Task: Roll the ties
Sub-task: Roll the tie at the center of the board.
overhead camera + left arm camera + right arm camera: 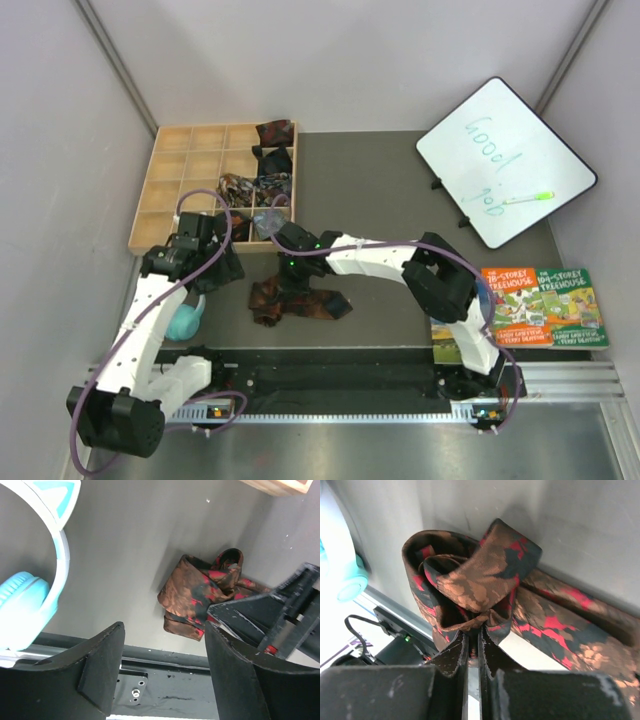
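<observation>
A dark brown-black tie with rust-orange print lies partly folded on the grey mat. My right gripper is shut on a bunched fold of it. In the right wrist view its fingertips pinch the tie's fabric, with the loose strip trailing off to the right. My left gripper hovers just left of the tie, open and holding nothing. In the left wrist view the left gripper is wide apart, with the tie beyond it. Several rolled ties sit in the wooden tray's right-hand compartments.
The wooden compartment tray stands at the back left. Teal headphones lie beside the left arm. A whiteboard with a green marker leans at the back right. Books lie at the right. A black rail runs along the near edge.
</observation>
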`<state>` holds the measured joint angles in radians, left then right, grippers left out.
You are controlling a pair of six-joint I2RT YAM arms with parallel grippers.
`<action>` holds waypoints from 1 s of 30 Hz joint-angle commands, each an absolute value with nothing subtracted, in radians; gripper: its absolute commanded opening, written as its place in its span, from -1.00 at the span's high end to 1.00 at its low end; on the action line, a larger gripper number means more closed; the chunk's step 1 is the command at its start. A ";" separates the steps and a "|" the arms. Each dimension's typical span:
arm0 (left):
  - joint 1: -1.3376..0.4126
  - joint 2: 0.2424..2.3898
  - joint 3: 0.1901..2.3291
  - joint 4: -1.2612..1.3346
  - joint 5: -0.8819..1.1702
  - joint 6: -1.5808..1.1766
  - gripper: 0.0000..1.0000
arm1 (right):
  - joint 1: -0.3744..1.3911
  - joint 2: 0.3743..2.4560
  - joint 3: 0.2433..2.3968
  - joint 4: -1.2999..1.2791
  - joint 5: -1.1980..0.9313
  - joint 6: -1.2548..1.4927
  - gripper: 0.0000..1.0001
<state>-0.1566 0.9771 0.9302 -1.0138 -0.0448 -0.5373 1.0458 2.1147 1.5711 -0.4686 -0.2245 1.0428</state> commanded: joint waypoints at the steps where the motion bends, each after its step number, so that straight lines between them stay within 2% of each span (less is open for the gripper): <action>1: -0.150 0.982 0.917 -0.980 -0.011 -0.558 -0.37 | 1.040 2.007 1.464 -0.391 -0.206 1.034 1.00; 8: -0.152 1.009 0.894 -0.965 -0.006 -0.584 -0.26 | 1.022 1.919 1.284 -0.236 -0.213 1.029 1.00; 15: -0.186 1.049 0.865 -0.924 0.055 -0.614 -0.25 | 1.003 1.908 1.201 -0.173 -0.227 1.035 1.00; 25: -0.434 1.060 0.874 -0.943 -0.130 -0.782 -0.26 | 0.983 1.884 1.172 -0.150 -0.245 1.028 1.00; 30: -0.453 1.094 0.819 -0.896 -0.144 -0.810 -0.36 | 0.973 1.879 1.137 -0.155 -0.236 1.026 1.00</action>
<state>-0.4446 1.0847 0.8577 -0.9470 -0.0917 -0.7544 0.9913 1.9305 1.1748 -0.1547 -0.2565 1.0412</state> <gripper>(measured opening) 0.665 0.030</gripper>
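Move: The right hand already has its shut fingers in the fold of the tie; the rolled bundle's middle lies about 3 cm to its left, level forward and about 1 cm lower, and the tie's dark tail tip some 12 cm to its right and 2 cm nearer the base. From the open left hand the bundle is roughly 7 cm to the right, about 1 cm back and 11 cm below; the headphones' ear cup stands around 10 cm left and 7 cm back. Still pinching the fold with shut fingers, the right hand drags the bundle about 4.5 cm to the right along the tie towards the tail tip, sinking a little as it slows to a stop. The left hand comes after the bundle with open fingers, first mainly down, then swinging right, some 6 cm across and 4 cm lower, without visibly touching it. ##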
